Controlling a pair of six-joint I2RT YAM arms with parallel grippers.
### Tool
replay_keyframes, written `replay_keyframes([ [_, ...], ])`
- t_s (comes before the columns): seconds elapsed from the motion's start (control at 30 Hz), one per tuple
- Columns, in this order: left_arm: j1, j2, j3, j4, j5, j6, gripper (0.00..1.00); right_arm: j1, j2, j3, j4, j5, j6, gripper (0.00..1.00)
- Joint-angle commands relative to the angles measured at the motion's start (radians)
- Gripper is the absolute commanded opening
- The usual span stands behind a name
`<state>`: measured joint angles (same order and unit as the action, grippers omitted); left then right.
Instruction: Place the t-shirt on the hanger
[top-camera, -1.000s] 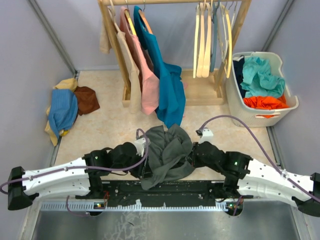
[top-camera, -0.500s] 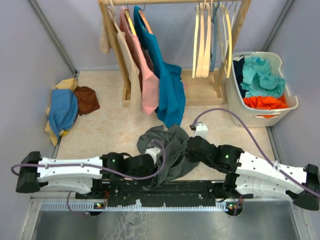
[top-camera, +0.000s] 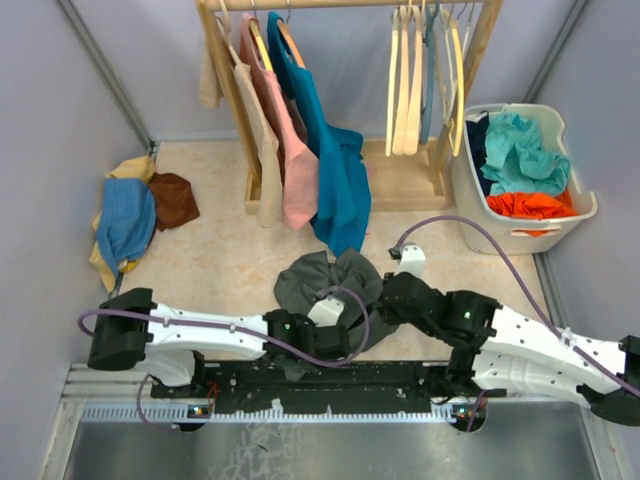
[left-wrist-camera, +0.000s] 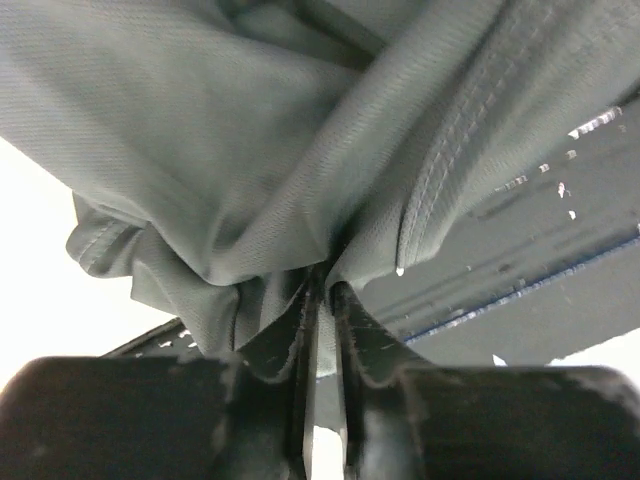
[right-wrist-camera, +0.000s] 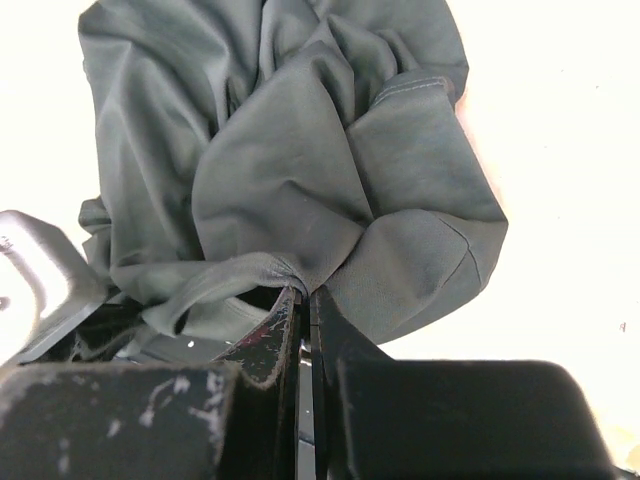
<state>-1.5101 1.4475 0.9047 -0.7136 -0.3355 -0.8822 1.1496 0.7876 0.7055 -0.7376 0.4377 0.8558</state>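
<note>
The dark grey t-shirt (top-camera: 318, 281) lies bunched in a heap on the floor between my two arms. My left gripper (top-camera: 345, 328) is at its near left edge, shut on a fold of the fabric (left-wrist-camera: 300, 200). My right gripper (top-camera: 383, 303) is at the heap's right side, shut on a hemmed edge of the same shirt (right-wrist-camera: 300, 160). Pale wooden hangers (top-camera: 403, 90) with metal hooks hang empty at the right end of the rack, far from both grippers. The shirt's neck label is not visible.
A wooden clothes rack (top-camera: 240, 120) stands at the back with a pink garment (top-camera: 297, 170) and a teal shirt (top-camera: 340, 180). A white basket (top-camera: 470, 190) of clothes stands right. A clothes pile (top-camera: 130, 220) lies left. A black base rail (top-camera: 400, 380) runs along the near edge.
My left gripper has moved down and turned, staying at the shirt's near edge. The shirt has gathered into a tighter heap. The right gripper has shifted slightly.
</note>
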Motion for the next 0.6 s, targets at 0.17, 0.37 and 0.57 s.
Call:
replay_keyframes([
  [0.17, -0.006, -0.08, 0.1, -0.076, -0.185, 0.003, 0.0, 0.008, -0.096, 0.12, -0.124, 0.095, 0.001, 0.0],
  [0.37, 0.004, -0.24, 0.155, 0.03, -0.202, 0.151, 0.0, 0.008, -0.165, 0.253, -0.308, 0.192, -0.018, 0.0],
  [0.57, 0.186, -0.295, 0.278, 0.056, -0.114, 0.329, 0.0, 0.007, -0.141, 0.455, -0.403, 0.268, -0.114, 0.0],
])
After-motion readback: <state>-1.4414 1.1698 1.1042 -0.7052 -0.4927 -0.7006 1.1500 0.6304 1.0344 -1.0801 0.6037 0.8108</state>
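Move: The t-shirt's near edge is right at the left hand's fingertips; from the right hand, already holding the shirt, that spot is some 14 cm left, 8 cm back and 9 cm lower. From the left hand, the shirt's crumpled bulk lies roughly 8 cm ahead, 3 cm right and 3 cm lower, and the hanging blue shirt's hem about 20 cm ahead, 5 cm right and a little higher. Left fingers pinch the t-shirt's near edge, then both hands rise 10–15 cm, left also forward, right also rightward. ##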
